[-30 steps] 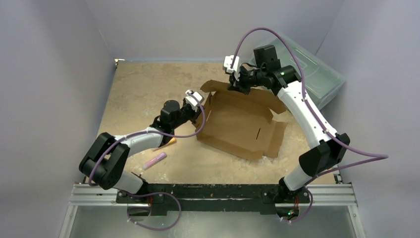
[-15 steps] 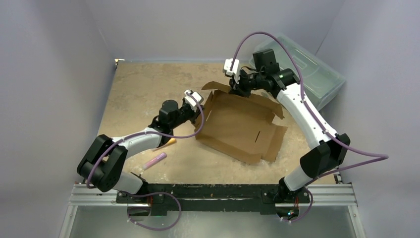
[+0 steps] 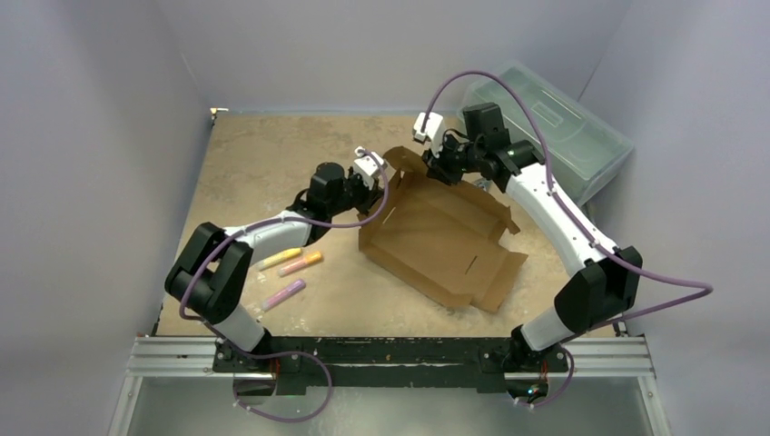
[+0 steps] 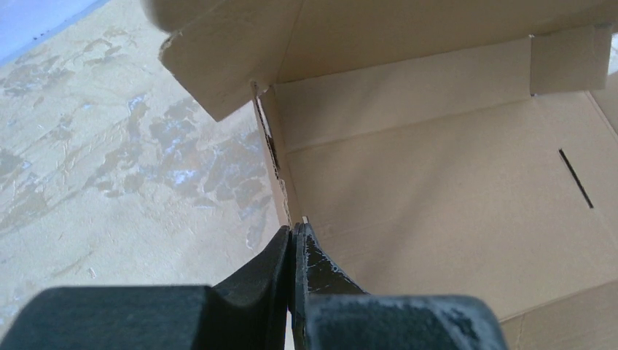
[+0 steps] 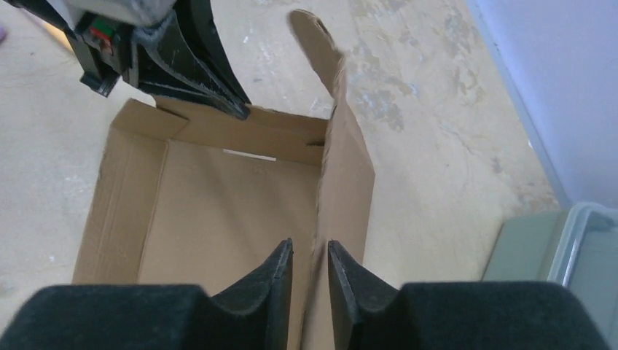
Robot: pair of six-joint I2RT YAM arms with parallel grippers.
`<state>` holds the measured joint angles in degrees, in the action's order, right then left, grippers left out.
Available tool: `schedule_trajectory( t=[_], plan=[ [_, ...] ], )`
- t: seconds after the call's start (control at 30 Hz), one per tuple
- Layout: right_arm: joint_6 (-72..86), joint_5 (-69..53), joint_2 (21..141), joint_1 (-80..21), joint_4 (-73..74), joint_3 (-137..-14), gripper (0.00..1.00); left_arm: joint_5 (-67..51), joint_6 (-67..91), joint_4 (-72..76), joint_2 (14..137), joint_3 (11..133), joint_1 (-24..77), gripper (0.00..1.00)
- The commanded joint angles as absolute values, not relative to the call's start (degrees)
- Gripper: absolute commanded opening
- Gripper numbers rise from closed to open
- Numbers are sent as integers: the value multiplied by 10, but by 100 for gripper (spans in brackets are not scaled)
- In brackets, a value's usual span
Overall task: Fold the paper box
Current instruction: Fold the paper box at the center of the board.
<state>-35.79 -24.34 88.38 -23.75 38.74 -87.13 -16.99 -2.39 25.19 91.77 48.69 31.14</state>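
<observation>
The paper box (image 3: 436,238) is a brown cardboard sheet lying open in the middle of the table, with its left and far walls raised. My left gripper (image 3: 376,180) is shut on the top edge of the left wall; in the left wrist view the fingers (image 4: 294,235) pinch that edge of the paper box (image 4: 437,182). My right gripper (image 3: 436,167) stands over the far wall. Its jaws (image 5: 310,246) are slightly open, astride the wall of the paper box (image 5: 350,171) without pressing it. The left gripper (image 5: 218,95) shows at the box's opposite end.
A translucent grey-green storage bin stands at the back right, close behind the right arm, and shows as the storage bin in the right wrist view. Three marker-like sticks lie at the left front: yellow (image 3: 280,258), orange (image 3: 301,263), purple (image 3: 283,293).
The right gripper has gone from shut on the far wall to slightly open. The left gripper moved farther and right with the left wall, uncovering two sticks. The box shifted a little.
</observation>
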Motion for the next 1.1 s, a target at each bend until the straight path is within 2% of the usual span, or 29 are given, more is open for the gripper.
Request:
schedule_trajectory(
  t=[0.0, 0.1, 0.33, 0.47, 0.6, 0.7, 0.77, 0.9, 1.07],
  plan=[
    [-315, -204, 837, -220, 328, -845, 35, -185, -7, 215, 934, 544, 300, 0],
    [-299, -197, 813, -202, 308, -824, 57, -195, -4, 183, 955, 572, 296, 0],
    [-296, -180, 709, -181, 265, -764, 78, -215, 27, 125, 998, 636, 293, 0],
    [-328, -218, 644, -177, 277, -730, 83, -219, 33, 102, 1017, 667, 294, 0],
    [-419, -403, 609, -195, 360, -692, 88, -224, 46, 82, 1034, 692, 294, 0],
    [-430, -458, 620, -251, 356, -627, 90, -225, 60, 72, 1044, 703, 294, 0],
    [-402, -429, 639, -305, 310, -576, 90, -223, 71, 71, 1047, 708, 293, 0],
    [-326, -268, 667, -431, 159, -489, 90, -221, 89, 67, 1049, 713, 293, 0],
    [-254, -149, 709, -494, 53, -452, 88, -220, 103, 63, 1051, 720, 291, 0]
  ],
)
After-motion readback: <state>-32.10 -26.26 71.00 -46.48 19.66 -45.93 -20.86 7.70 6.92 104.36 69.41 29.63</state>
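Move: The paper box's near wall, the right hand's next goal, has its middle about 19 cm back, 6 cm left and 17 cm below that hand. The tall far panel stands between its barely parted fingers, its middle some 4 cm right and 5 cm below; the left wall lies about 6 cm back, 12 cm left and 10 cm below. The left hand pinches that left wall, whose middle is about 2 cm ahead, 2 cm right and 2 cm below. The far panel is let go as the right fingers spread wide; that hand slips up and to its right about 7 cm, then sweeps back some 18 cm and plunges to the near wall, turning about 20 degrees counter-clockwise and ending open above or astride it. The left hand keeps its pinch on the left wall, carrying it about 4 cm forward and slightly right while tipping down. ##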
